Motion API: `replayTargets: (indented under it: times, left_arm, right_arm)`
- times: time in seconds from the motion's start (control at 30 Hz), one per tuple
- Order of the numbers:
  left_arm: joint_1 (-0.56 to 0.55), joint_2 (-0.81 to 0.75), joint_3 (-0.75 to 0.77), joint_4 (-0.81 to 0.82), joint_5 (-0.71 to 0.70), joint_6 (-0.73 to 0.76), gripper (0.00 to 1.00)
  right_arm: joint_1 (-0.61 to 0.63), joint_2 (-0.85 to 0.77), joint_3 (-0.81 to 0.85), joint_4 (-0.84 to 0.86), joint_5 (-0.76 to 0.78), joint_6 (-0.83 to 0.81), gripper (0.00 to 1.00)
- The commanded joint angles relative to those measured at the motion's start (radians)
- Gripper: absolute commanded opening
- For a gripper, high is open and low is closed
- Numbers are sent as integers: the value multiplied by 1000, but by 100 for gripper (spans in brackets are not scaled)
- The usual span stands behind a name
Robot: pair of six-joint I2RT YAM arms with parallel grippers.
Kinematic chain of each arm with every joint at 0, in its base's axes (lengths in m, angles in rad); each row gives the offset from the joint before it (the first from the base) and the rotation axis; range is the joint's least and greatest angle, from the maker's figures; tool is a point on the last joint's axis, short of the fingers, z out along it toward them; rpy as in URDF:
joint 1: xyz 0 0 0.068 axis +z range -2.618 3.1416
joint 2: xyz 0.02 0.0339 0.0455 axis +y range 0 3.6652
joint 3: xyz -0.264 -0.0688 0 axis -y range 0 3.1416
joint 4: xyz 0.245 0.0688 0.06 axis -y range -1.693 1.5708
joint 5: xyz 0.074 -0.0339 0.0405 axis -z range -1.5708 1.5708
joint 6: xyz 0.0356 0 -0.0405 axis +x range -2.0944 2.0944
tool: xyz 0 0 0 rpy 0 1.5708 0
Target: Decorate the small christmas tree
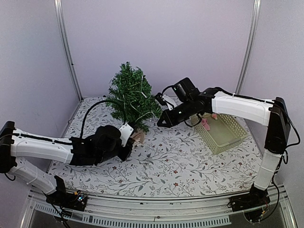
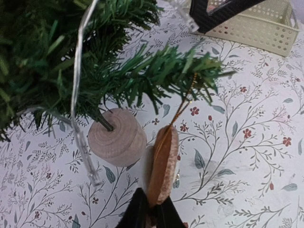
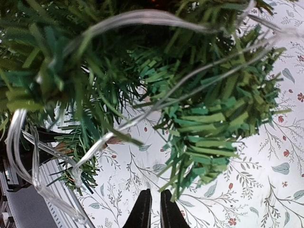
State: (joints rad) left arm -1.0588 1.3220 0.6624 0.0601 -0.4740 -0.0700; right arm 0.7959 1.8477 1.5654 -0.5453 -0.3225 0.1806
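The small christmas tree (image 1: 129, 95) stands at the back left of the table on its pale round base (image 2: 116, 137). A clear light string (image 3: 142, 19) runs through its branches. A flat brown ornament (image 2: 164, 161) hangs by a gold thread from a low branch (image 2: 175, 71), beside the base. My left gripper (image 2: 151, 211) is low at the tree's foot (image 1: 129, 142), shut on the ornament's lower edge. My right gripper (image 3: 151, 209) hovers at the tree's right side (image 1: 161, 121), under a branch tip. Its fingers are a narrow slit apart with nothing between them.
A cream plastic basket (image 1: 223, 130) sits at the right, with something pink (image 1: 205, 124) in it. The floral tablecloth (image 1: 180, 161) covers the table. Grey walls with metal posts close in the back and sides.
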Motion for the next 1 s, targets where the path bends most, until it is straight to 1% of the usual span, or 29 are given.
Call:
replayTargets:
  times: [0.0,0.1,0.2,0.37,0.53,0.63,0.7,0.83,0.97]
  left_arm:
    - [9,7,4,80,35,17,18]
    - [9,10,2,77,35,15,29]
    - [9,-9,-15,85,45,21,34]
    - [9,-74,-50,68,86,20,39]
    - [32,-206,-123,77,139,-60,45]
    - [108,-258,-143,40,162,-150,46]
    - [179,-288,-154,32,210,-210,47]
    - [359,-304,-170,42,350,-330,48]
    - [530,-237,-169,94,529,-435,47]
  right_arm:
    - [-21,-66,-24,29,11,14,14]
    - [-29,-79,-36,33,6,13,20]
    - [-44,-97,-52,36,-1,17,24]
    - [-69,-132,-90,45,-8,22,27]
    - [-100,-172,-149,60,-33,28,30]
    - [-123,-200,-195,89,-62,49,31]
    - [-147,-215,-226,111,-93,68,31]
    - [-192,-231,-289,175,-169,131,32]
    - [-215,-227,-340,230,-209,176,31]
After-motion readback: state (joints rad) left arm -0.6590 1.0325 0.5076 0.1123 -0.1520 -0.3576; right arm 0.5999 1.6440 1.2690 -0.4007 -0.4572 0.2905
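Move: The brown-and-white ornament, already looped on a branch tip, is still between the left fingertips by its lower end; its middle lies about 4 cm ahead, 3 cm to the right and 1 cm above. The small tree's round base stands some 14 cm ahead, 3 cm right and 11 cm below the left hand. From the empty right hand the ornament is roughly 12 cm left, 4 cm back and 3 cm lower; the basket lies about 26 cm right, 12 cm ahead and 15 cm below. Nearly in place at first, the left fingers open and let go of the ornament; the hand eases back about 2 cm, then rises and sweeps some 10 cm left and forward, away from the ornament, its left side rolling down nearly 30 degrees. The right hand withdraws about 8 cm to the right, away from the branches towards the basket, its fingers opening further. ##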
